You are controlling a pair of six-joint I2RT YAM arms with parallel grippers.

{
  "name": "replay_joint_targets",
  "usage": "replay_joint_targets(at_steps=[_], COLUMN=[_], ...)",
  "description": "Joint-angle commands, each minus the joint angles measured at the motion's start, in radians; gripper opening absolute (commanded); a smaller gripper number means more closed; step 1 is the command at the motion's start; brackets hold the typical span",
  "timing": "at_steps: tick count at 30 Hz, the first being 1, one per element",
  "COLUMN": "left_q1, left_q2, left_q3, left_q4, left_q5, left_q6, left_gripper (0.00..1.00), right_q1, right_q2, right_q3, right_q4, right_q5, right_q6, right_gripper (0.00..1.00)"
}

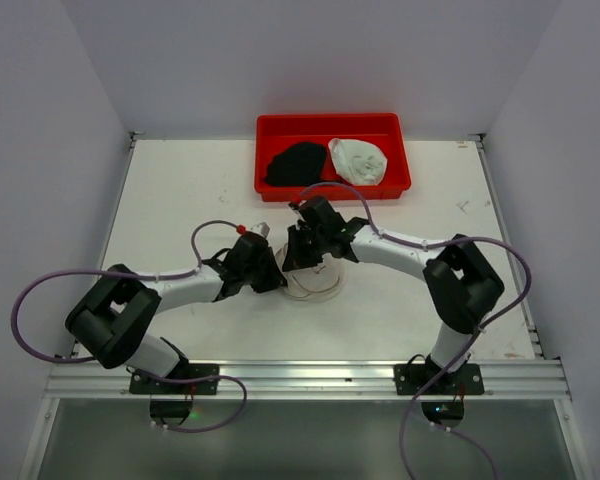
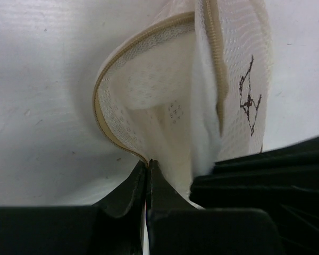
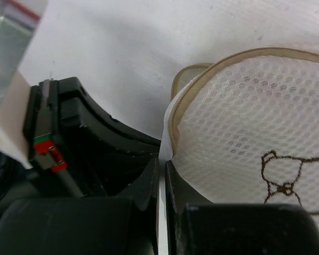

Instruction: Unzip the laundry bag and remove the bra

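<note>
The laundry bag, round whitish mesh with a beige zipper band, sits at mid-table between both grippers. In the left wrist view the laundry bag gapes open and shows a white inside. My left gripper is shut on its zipper edge. My right gripper is shut on a white fabric edge of the laundry bag, beside the printed figure. From above, the left gripper and right gripper meet at the bag's left side. A black cloth lies in the red tray.
The red tray stands at the table's back middle and also holds a crumpled white cloth. White walls close off the left, right and back. A metal rail runs along the near edge by the arm bases.
</note>
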Motion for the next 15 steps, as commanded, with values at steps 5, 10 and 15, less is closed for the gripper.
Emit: replay_joint_targets(at_steps=[5, 10, 15], left_q1=[-0.004, 0.007, 0.017], left_q2=[-0.049, -0.129, -0.233], left_q3=[-0.103, -0.152, -0.148], left_q4=[0.072, 0.036, -0.067], left_q5=[-0.015, -0.065, -0.093], left_q6=[-0.040, -0.045, -0.016], left_gripper=[0.04, 0.18, 0.30], right_q1=[0.005, 0.005, 0.005], right_q2=[0.097, 0.086, -0.007], right_q3=[-0.083, -0.087, -0.048], right_q4=[0.194, 0.209, 0.159], right_q5=[-0.147, -0.187, -0.170], right_q6=[0.098, 0.100, 0.063], right_gripper=[0.11, 0.24, 0.46])
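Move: The left hand still pinches the laundry bag's left rim; the bag's middle lies about 6 cm to that hand's right, 2 cm ahead and 1 cm lower. The right hand still pinches the folded flap's edge, with the left rim some 5 cm below, 3 cm back and 1 cm left of it. The bag's middle is 6 cm to its right, 1 cm ahead and 6 cm lower; the red tray stands about 38 cm ahead and 12 cm to its right. Both hands let go of the laundry bag as they open, the right wider than the left. The right first brings the flap's edge down about 5 cm onto the left rim while drawing slightly back and tipping some 10 degrees, then eases up a little. The left dips 1–2 cm, then opens while sliding back and left about 4 cm in all, rising slightly at the end. ##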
